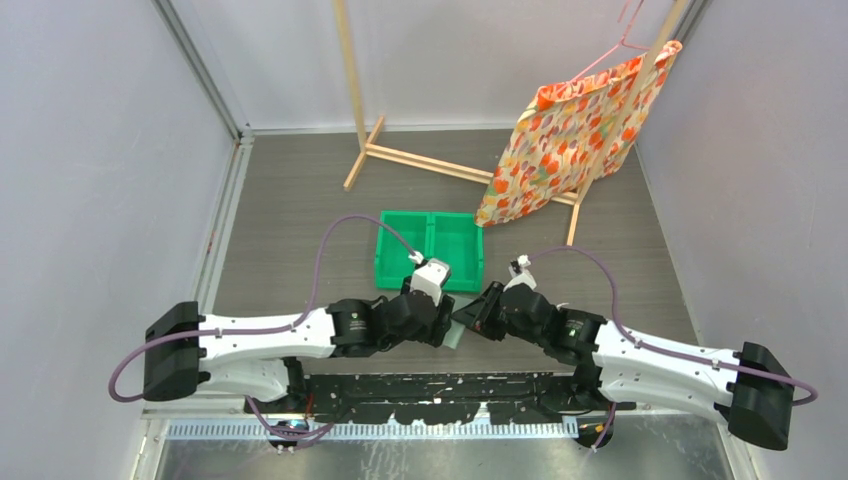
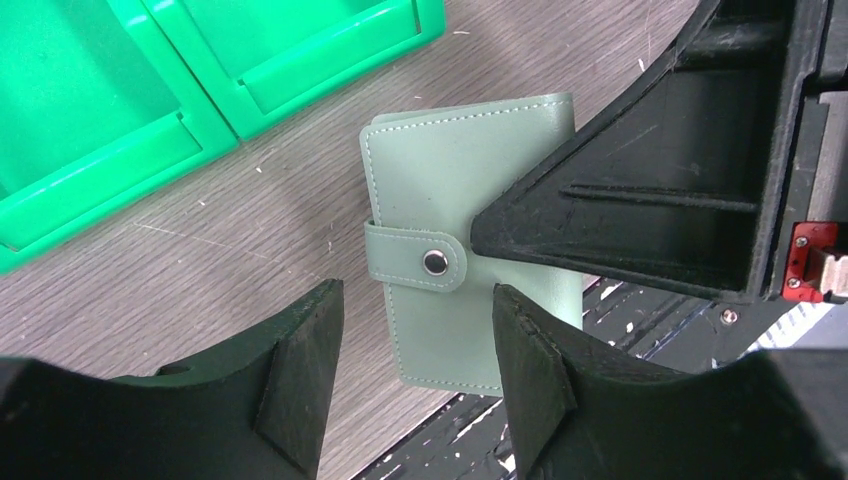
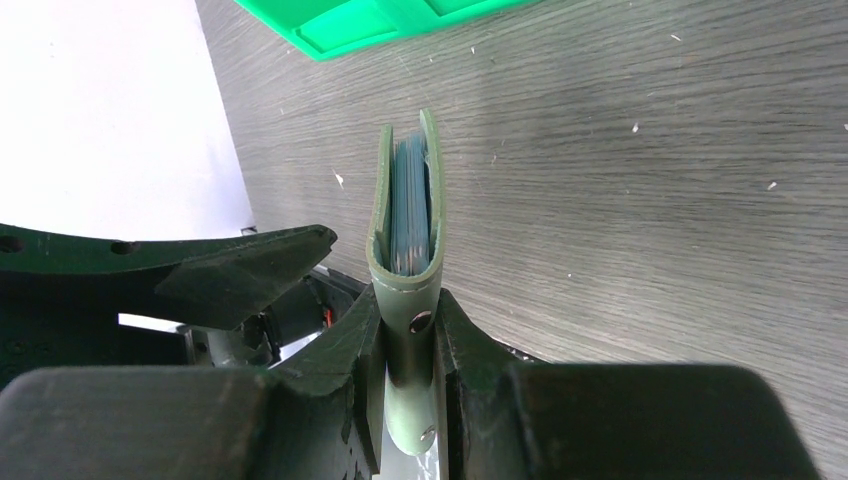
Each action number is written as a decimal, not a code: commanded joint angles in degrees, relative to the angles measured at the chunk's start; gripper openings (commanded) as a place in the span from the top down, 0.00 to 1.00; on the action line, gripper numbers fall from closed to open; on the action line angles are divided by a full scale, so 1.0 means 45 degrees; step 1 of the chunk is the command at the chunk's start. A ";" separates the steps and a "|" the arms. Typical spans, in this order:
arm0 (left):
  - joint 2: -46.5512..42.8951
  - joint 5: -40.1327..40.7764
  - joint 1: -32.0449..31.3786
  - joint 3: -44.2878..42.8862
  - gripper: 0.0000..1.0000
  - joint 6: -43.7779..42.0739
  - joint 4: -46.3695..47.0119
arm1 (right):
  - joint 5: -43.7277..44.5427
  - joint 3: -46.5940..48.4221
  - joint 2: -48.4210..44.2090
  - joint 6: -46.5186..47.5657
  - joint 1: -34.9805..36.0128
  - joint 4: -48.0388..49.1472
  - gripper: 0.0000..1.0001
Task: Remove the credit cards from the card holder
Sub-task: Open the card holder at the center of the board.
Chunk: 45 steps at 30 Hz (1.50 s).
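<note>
The card holder [image 2: 450, 170] is a grey-green wallet, folded shut with its snap strap [image 2: 418, 258] fastened. My right gripper [image 3: 408, 312] is shut on it along the spine side and holds it on edge just above the table's near edge [image 1: 458, 330]. Between its covers, edge-on, show the bluish edges of the credit cards [image 3: 410, 205]. My left gripper [image 2: 415, 305] hovers right beside the holder, open, its fingers either side of the holder's lower end with nothing gripped. In the top view both grippers [image 1: 440, 322] [image 1: 480, 312] meet in front of the green bin.
A green two-compartment bin [image 1: 430, 248] sits just beyond the grippers. Farther back stands a wooden rack [image 1: 400, 155] with a floral cloth bag [image 1: 570, 130] on a hanger. A black rail [image 1: 430, 385] runs along the near edge under the holder.
</note>
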<state>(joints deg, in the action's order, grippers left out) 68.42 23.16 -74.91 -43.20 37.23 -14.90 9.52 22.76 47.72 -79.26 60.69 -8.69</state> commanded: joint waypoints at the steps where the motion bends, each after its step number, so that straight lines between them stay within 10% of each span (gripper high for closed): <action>1: 0.0386 0.0460 -0.0054 -0.0656 0.42 0.0140 0.0665 | 0.0036 0.0339 0.0072 0.0077 0.0083 0.0903 0.99; 27: 0.1563 0.2101 -0.0058 -0.1315 0.80 0.0535 -0.0774 | -0.0218 0.0331 -0.0152 0.0057 0.0084 0.1392 0.99; 45: 0.2661 0.3176 -0.0130 -0.2384 0.85 0.0521 -0.2464 | -0.0095 0.0391 -0.0341 0.0095 0.0084 0.1239 0.99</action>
<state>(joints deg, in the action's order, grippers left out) 78.81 30.48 -76.14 -52.56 40.03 -20.71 11.03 22.74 47.99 -78.48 60.53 -8.25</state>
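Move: The snap on the card holder's strap lies just off the left fingertips, about 2 cm ahead, 2 cm to the right and roughly 1 cm lower. The right gripper already pinches the holder, about level with the left hand and 5 cm to its right; from that right hand the snap is some 3 cm left and 2 cm ahead. The green box is about 16 cm ahead of the left hand, 2 cm left and 7 cm lower. The left fingertips come onto the strap at its snap and pinch it, closing from over half open to nearly shut as the hand eases forward and right about 2.5 cm in all, towards the holder. The wrist turns only slightly, under ten degrees. The right gripper keeps its grip on the holder and stays almost in place. ##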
